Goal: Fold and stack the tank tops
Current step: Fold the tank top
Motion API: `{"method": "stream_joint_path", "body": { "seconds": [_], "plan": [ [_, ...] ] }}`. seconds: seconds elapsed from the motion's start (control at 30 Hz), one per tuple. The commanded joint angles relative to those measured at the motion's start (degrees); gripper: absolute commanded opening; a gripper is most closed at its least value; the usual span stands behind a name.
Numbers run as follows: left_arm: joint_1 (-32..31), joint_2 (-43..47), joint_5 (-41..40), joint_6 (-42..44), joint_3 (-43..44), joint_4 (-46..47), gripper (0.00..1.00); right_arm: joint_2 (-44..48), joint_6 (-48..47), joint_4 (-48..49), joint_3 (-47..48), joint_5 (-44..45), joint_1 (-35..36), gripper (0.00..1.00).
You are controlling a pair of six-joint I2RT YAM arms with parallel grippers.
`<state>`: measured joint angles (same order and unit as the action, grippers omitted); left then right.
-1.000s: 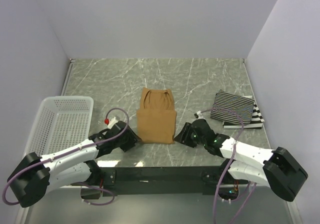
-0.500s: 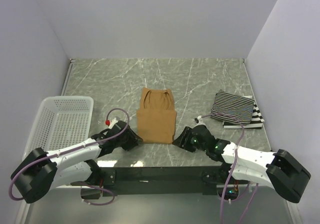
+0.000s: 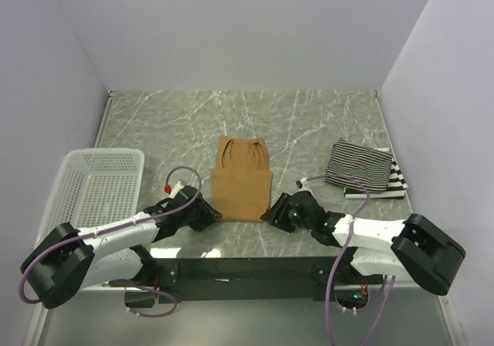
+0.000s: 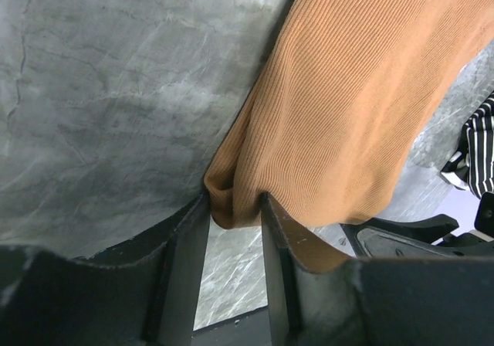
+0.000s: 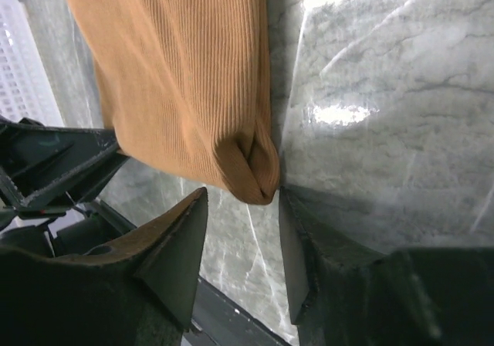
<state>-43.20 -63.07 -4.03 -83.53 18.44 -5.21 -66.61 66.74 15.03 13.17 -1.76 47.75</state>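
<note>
The plain tan tank top [image 3: 241,188] lies folded in the middle of the table. My left gripper [image 3: 210,215] is at its near left corner. In the left wrist view the two fingers are on both sides of that bunched corner [image 4: 231,203], but the left gripper [image 4: 234,207] is not yet shut on it. My right gripper [image 3: 272,213] is at the near right corner. It stands open, with the folded corner [image 5: 251,168] just at the mouth of the right gripper [image 5: 241,195] and touching only the right finger. The thin-striped tank top [image 3: 359,164] lies on the wide-striped one [image 3: 394,182] at the right.
A white mesh basket [image 3: 96,188] stands at the left edge of the table. The striped stack sits close to the right wall. Marble table surface [image 3: 231,114] stretches behind the tan top to the back wall.
Both grippers have slid inward to the tan top's near corners. The left jaws have narrowed around the left corner; the right jaws stay about as wide.
</note>
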Motion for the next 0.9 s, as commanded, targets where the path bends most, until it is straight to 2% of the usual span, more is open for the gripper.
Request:
{"method": "stream_joint_path", "body": {
  "seconds": [0.0,0.1,0.3,0.43,0.47,0.57,0.6,0.77,0.87],
  "plan": [
    [0.2,-1.7,-1.1,1.0,-1.3,-3.7,0.39,-1.6,1.4,-0.7,-0.3,3.7,0.4,0.48],
    [0.2,-1.8,-1.5,1.5,-1.1,-3.9,0.36,-2.0,1.0,-1.8,-0.3,5.9,0.4,0.40],
    [0.2,-2.0,-2.0,4.5,-0.1,-3.9,0.24,-4.1,-2.0,-3.6,1.9,8.3,0.3,0.31],
    [0.2,-2.8,-2.2,6.4,1.2,-4.2,0.19,-6.5,-3.5,-3.7,3.8,8.3,0.4,0.22],
    [0.2,-2.9,-2.1,6.8,1.5,-4.1,0.18,-7.2,-3.5,-3.5,3.8,8.1,0.4,0.12],
    [0.1,-3.6,-1.6,8.1,2.1,-3.9,0.08,-7.4,-4.7,-4.1,4.2,7.4,0.4,0.00],
    [0.1,-3.6,-1.6,8.6,2.2,-4.0,0.01,-7.1,-5.0,-4.6,4.2,7.3,0.4,0.00],
    [-3.2,2.4,-3.1,7.6,3.8,-10.5,0.01,1.0,-7.7,-14.1,4.7,7.0,3.6,0.00],
    [-7.6,6.4,-4.3,5.2,5.1,-14.9,0.01,7.2,-7.1,-20.9,5.7,8.6,8.4,0.00]
  ]
}}
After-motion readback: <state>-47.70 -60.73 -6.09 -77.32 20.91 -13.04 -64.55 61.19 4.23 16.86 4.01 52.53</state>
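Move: The brown tank top's near left corner sits between my left hand's open fingers, about 1 cm below the hand point; its near right corner is about 1 cm ahead of and 1 cm below my right hand. The strap end lies some 20 cm ahead and 6 cm to the right of my left hand. The striped stack is about 26 cm to the right of my right hand and 13 cm farther out. I shut both hands on the brown top's two near corners: the left sinks barely half a centimetre in place, while my right slides about 2 cm forward and 1 cm down onto its corner. Once both are pinched, I draw them back together towards my base, roughly 2 cm, the right rising slightly. ##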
